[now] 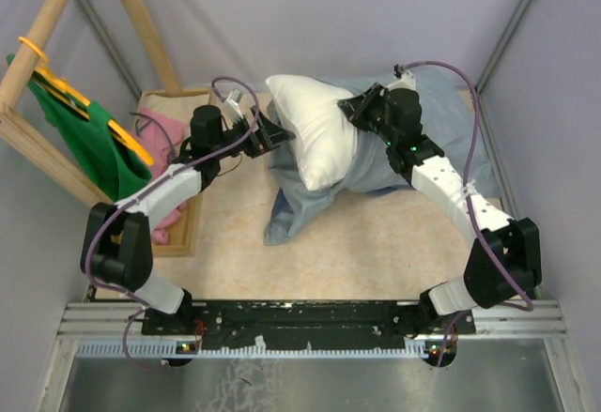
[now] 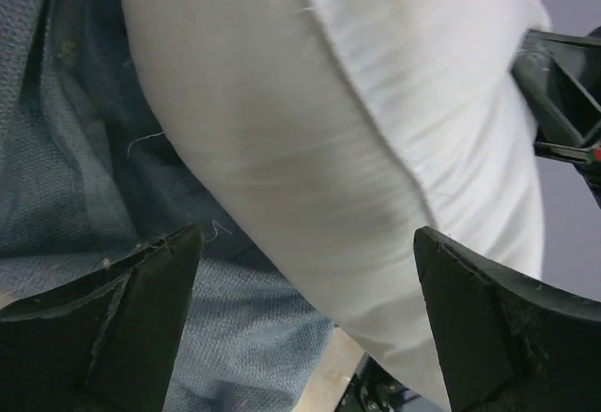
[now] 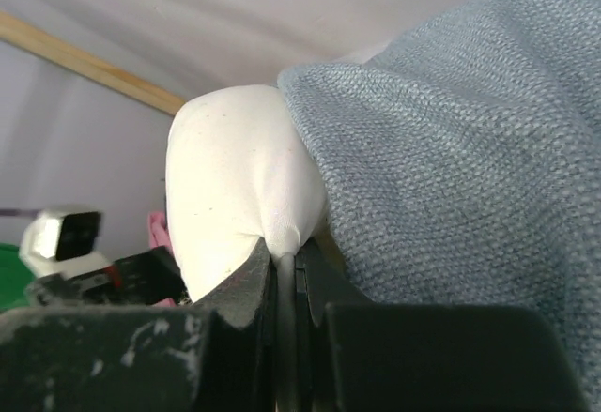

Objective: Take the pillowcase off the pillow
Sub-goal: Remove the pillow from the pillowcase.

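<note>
The white pillow (image 1: 315, 130) is held up off the table, mostly out of the blue-grey pillowcase (image 1: 300, 207), which trails under and behind it. My right gripper (image 1: 354, 112) is shut on a pinch of the pillow's edge (image 3: 230, 177), with pillowcase fabric (image 3: 451, 149) draped over its right side. My left gripper (image 1: 280, 137) is wide open at the pillow's left side. In the left wrist view its fingers (image 2: 160, 290) straddle the pillow's lower bulge (image 2: 357, 130) without touching it, above the pillowcase (image 2: 56, 187). The right gripper (image 2: 563, 102) shows at that view's right edge.
A wooden rack (image 1: 141, 18) stands at the back left with a green cloth (image 1: 84, 140) on a yellow hanger. A pink cloth (image 1: 160, 135) lies in a wooden tray beside the left arm. Grey walls close in on three sides.
</note>
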Robot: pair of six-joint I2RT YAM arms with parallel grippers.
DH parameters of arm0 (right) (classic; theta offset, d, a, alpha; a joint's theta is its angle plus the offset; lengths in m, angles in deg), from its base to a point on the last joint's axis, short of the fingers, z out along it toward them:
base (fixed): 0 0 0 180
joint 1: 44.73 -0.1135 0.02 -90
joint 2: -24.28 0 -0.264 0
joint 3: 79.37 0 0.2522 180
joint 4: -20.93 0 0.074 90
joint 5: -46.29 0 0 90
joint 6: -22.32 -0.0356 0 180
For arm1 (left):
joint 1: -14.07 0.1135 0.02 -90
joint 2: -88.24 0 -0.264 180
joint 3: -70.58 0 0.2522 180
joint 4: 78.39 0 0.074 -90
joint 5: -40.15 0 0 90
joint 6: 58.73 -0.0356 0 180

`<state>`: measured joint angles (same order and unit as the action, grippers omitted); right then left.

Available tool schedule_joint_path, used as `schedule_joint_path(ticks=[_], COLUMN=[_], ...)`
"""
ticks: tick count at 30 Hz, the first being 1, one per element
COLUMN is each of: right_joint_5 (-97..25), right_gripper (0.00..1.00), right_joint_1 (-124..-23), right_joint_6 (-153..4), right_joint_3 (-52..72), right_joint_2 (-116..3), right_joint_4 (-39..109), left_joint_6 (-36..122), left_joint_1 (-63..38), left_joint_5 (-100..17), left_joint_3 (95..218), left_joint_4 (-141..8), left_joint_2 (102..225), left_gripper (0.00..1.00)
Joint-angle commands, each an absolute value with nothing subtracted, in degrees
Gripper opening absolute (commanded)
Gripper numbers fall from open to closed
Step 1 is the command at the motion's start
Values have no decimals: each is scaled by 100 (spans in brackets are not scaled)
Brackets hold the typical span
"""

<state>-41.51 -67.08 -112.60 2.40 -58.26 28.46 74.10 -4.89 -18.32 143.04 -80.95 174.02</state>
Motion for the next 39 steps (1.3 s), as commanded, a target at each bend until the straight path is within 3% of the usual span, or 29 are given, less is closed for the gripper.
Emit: schedule_joint_path(ticks=[1,4,9,15,23,39], right_joint_5=[-4063,-4013,-3978,-3962,-4017,-4551], right_gripper=[0,0,0,0,0,0], right_joint_1=[-6758,-6775,-6819,-6939,-7175,-7600], right_joint_6=[-11262,-11259,-11325,-11430,-11622,-10737], right_joint_3=[350,285,201,198,-45,-804], right_joint_2=[-5201,-5167,-5182,-5288,-5409,-5337], right_joint_4=[1818,1828,1769,1665,1556,1814], left_joint_6=[8287,8245,8852,10475,11900,11642], left_joint_1=[-569,-711,-924,-1246,-1492,-1427], left_joint_5=[-967,-1158,-1138,-916,-1727,-2075], left_joint_3=[14831,14999,14711,14192,14119,14161], left_joint_4=[-8323,-8152,-9325,-12298,-15762,-15393], left_joint_2=[17971,18164,18196,18684,19487,19180], left_gripper=[100,100,100,100,100,99])
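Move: The bare white pillow hangs from my right grip. Its middle is about 9 cm to the right of my open left hand, 1 cm ahead and some 5 cm lower. The pillowcase's loose end trails about 14 cm back from my left hand, 3 cm to its right and 20 cm below. From my right hand the pillow's middle is about 6 cm left, 5 cm back and 10 cm down, while the bulk of the pillowcase spreads some 22 cm to the right, 2 cm back and 26 cm below. I push my wide-open left hand about 7 cm to the right into the pillow's near side. It dips a couple of centimetres first, then climbs to end some 5 cm higher, the wrist turning nearly 40 degrees so the fingers swing from slightly downward to pointing up and right, with pillow bulging between them. My right hand keeps its pinch on the pillow, almost in place. ##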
